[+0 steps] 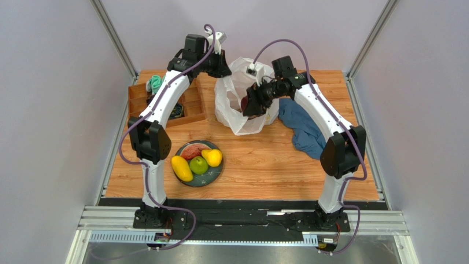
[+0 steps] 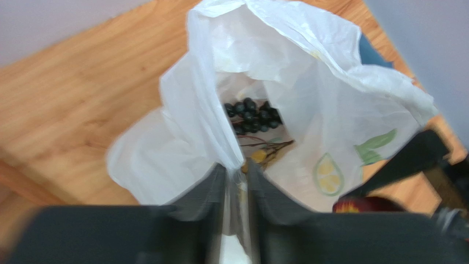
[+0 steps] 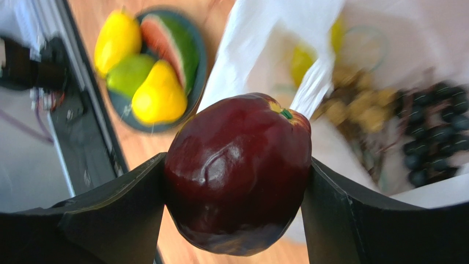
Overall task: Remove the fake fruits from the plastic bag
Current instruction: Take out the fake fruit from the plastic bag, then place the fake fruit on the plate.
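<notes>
The white plastic bag [image 1: 234, 102] stands open at the back of the table. My left gripper [image 2: 235, 168] pinches the bag's left rim, a strip of film caught between its almost closed fingers. My right gripper [image 3: 238, 160] is shut on a dark red fruit [image 3: 231, 192] and holds it at the bag's mouth [image 1: 250, 104]. Inside the bag lie a dark purple grape bunch [image 2: 253, 116] and a tan grape bunch [image 3: 358, 110]. A dark plate [image 1: 216, 176] at the front left carries a watermelon slice [image 1: 191, 150], a mango [image 1: 181, 168], a green apple [image 1: 198, 164] and a yellow pear [image 1: 212, 157].
A wooden compartment tray [image 1: 140, 107] sits at the back left with a teal item [image 1: 156, 83] in it. A dark blue cloth [image 1: 303, 129] lies crumpled to the right of the bag, under my right arm.
</notes>
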You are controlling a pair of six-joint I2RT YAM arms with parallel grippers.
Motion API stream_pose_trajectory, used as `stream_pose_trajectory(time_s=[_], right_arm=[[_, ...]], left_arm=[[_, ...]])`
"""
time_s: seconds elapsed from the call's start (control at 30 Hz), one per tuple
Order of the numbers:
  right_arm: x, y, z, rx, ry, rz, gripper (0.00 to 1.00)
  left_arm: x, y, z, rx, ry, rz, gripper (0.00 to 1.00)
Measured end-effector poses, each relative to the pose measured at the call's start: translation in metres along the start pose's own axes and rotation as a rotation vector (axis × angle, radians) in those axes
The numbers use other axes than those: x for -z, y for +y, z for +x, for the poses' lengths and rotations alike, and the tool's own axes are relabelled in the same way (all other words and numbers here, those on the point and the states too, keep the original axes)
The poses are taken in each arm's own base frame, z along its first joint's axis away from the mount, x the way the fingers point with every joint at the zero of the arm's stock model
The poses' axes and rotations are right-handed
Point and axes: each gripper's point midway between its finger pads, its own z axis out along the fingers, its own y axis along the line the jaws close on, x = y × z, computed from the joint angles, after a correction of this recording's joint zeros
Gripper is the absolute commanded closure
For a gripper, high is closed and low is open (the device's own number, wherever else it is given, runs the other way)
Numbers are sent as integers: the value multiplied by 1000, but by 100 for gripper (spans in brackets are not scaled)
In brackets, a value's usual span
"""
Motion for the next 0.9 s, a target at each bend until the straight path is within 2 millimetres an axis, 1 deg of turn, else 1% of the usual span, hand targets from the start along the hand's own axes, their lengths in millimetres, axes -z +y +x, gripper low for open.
stream_pose_trajectory(time_s=[0.03, 0.1, 0.17, 0.23, 0.3, 0.33, 0.37, 0.4, 0.43, 0.5, 0.53, 0.57, 0.6, 0.63, 0.67, 0.73, 0.77, 0.83, 0.9], right_arm=[[2, 10, 9, 8, 24, -16, 42], [8, 38, 31, 51, 70, -42, 40], [16, 73, 44, 135, 81, -77, 40], [21, 108, 48, 248, 62, -112, 37], [22, 146, 49, 404, 10, -161, 37], [20, 159, 50, 468, -8, -184, 38], [17, 170, 49, 531, -27, -202, 39], [12, 175, 48, 574, -39, -210, 40], [3, 178, 47, 630, -48, -213, 40], [-21, 183, 47, 732, -51, -223, 41], [-37, 183, 53, 785, -40, -224, 42], [-49, 183, 60, 825, -24, -228, 42], [-66, 183, 74, 888, 2, -233, 42], [-78, 182, 90, 929, 37, -242, 42], [-87, 183, 102, 957, 62, -254, 42], [-102, 185, 128, 1010, 117, -284, 42], [-107, 187, 137, 1036, 134, -296, 42], [-110, 188, 143, 1080, 145, -302, 41], [-113, 189, 138, 1130, 125, -295, 40]], left_arm=[[-1, -2, 0, -3, 1, 8, 32], [0, -7, 0, -2, 4, 18, 1], [7, -9, 0, -13, 6, 13, 1], [22, -14, -1, -29, 5, -2, 1], [48, -20, -2, -48, 1, -26, 1], [59, -23, -5, -57, -9, -35, 1], [76, -26, -6, -70, -24, -50, 1], [94, -29, -8, -86, -39, -66, 1], [112, -34, -11, -105, -62, -84, 1], [145, -43, -15, -138, -103, -109, 1], [160, -47, -17, -159, -129, -122, 1], [173, -51, -17, -174, -148, -132, 1], [186, -56, -17, -189, -165, -140, 1], [193, -59, -17, -197, -177, -144, 1], [199, -61, -15, -203, -184, -147, 1], [206, -60, -5, -202, -177, -155, 1], [207, -58, 3, -193, -165, -161, 1], [210, -47, 17, -172, -141, -185, 1], [212, -34, 29, -145, -119, -214, 1]])
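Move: The right hand holds the dark red fruit above the bag's near side. The plate's middle lies about 13 cm back, 20 cm left and 20 cm below, with the yellow pear on its right part, some 12 cm back and 15 cm left of the hand. The bag's middle is about 12 cm ahead and 5 cm left. From the left hand, shut on the bag's rim, the plate is some 26 cm back and 12 cm left, far below. Right swings the fruit about 20 cm back, left and down towards plate; left opens, frees bag, draws back. ##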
